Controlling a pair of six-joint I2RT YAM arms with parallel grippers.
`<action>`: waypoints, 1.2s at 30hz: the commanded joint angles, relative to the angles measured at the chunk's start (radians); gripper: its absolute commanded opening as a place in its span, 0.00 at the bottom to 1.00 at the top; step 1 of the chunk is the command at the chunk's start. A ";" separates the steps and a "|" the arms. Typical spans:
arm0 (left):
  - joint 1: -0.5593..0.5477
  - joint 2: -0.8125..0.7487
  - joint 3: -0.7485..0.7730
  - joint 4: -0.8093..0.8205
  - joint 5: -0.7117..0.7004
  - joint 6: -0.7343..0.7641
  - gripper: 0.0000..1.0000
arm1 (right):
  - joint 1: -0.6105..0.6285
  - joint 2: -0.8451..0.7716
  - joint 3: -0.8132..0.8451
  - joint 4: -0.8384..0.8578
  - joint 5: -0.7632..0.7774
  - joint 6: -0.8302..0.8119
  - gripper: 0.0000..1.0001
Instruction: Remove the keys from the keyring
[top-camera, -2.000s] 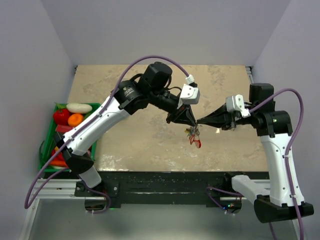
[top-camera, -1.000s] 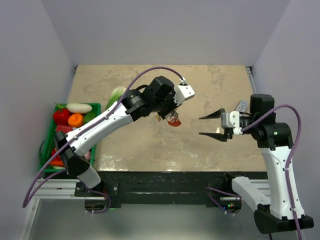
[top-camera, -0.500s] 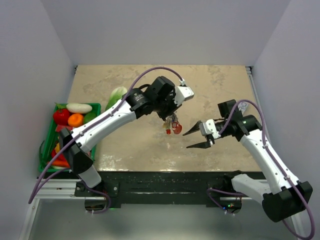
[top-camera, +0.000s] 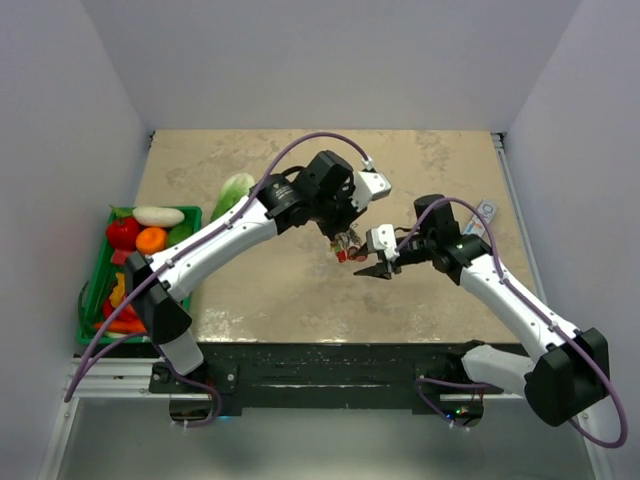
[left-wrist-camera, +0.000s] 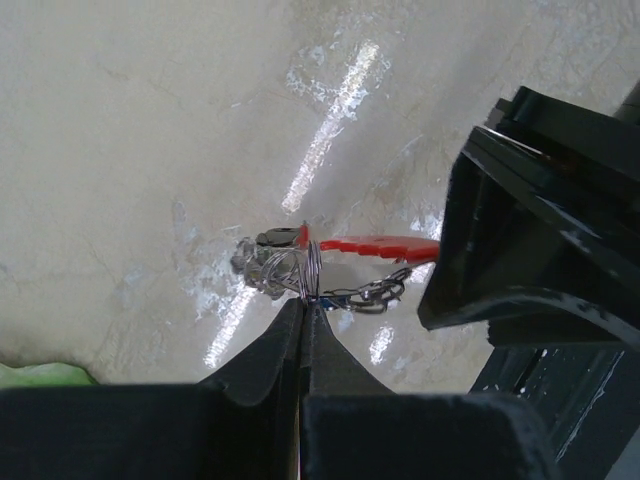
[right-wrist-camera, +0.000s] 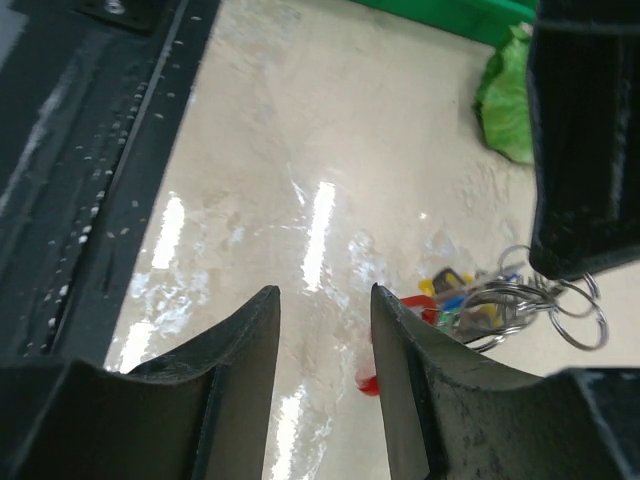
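My left gripper (top-camera: 345, 238) hangs over the middle of the table, shut on the thin silvery keyring (left-wrist-camera: 308, 265). Its tips (left-wrist-camera: 303, 298) pinch the wire coils. The keys (left-wrist-camera: 262, 268) bunch to the left of the ring; a short chain (left-wrist-camera: 365, 293) and the red fob (left-wrist-camera: 375, 245) trail to the right. My right gripper (top-camera: 368, 268) sits just right of the bunch, open, nothing between its fingers (right-wrist-camera: 322, 292). In the right wrist view the coloured keys (right-wrist-camera: 460, 300) and ring (right-wrist-camera: 560, 305) hang beyond the right finger, and the fob's red tip (right-wrist-camera: 368, 382) peeks out beside it.
A green crate (top-camera: 100, 300) of toy vegetables stands off the table's left edge. A green leafy vegetable (top-camera: 235, 190) lies at the back left. A white-and-blue card (top-camera: 484, 212) lies at the right. The black front rail (top-camera: 330, 360) borders the near edge.
My right arm has swung left and forward until its fingers are next to the hanging bunch, and its jaws have narrowed. The left gripper kept hold of the ring, barely moving.
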 joint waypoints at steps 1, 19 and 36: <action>0.012 -0.018 0.052 0.015 0.060 -0.020 0.00 | 0.006 -0.018 -0.042 0.272 0.185 0.188 0.44; 0.114 -0.058 -0.019 0.040 0.622 -0.075 0.00 | -0.011 0.051 0.037 0.450 0.293 0.271 0.43; 0.266 -0.031 -0.091 0.201 0.970 -0.239 0.00 | -0.071 -0.032 0.206 0.123 0.069 0.197 0.44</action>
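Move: The keyring hangs from the shut left fingertips, its bulk some 4 cm below the left hand and 2 cm to its right, with no forward offset; red key tags dangle about 3 cm lower still. The lettuce lies roughly 12 cm ahead of the left hand, 24 cm to its left and 12 cm below. From the part-open right hand, the keyring is some 5 cm ahead, 3 cm left, about level. Right hand sweeps 8 cm forward, then rises as much; left, fingers still shut, draws back 5 cm, rising and tilting. ##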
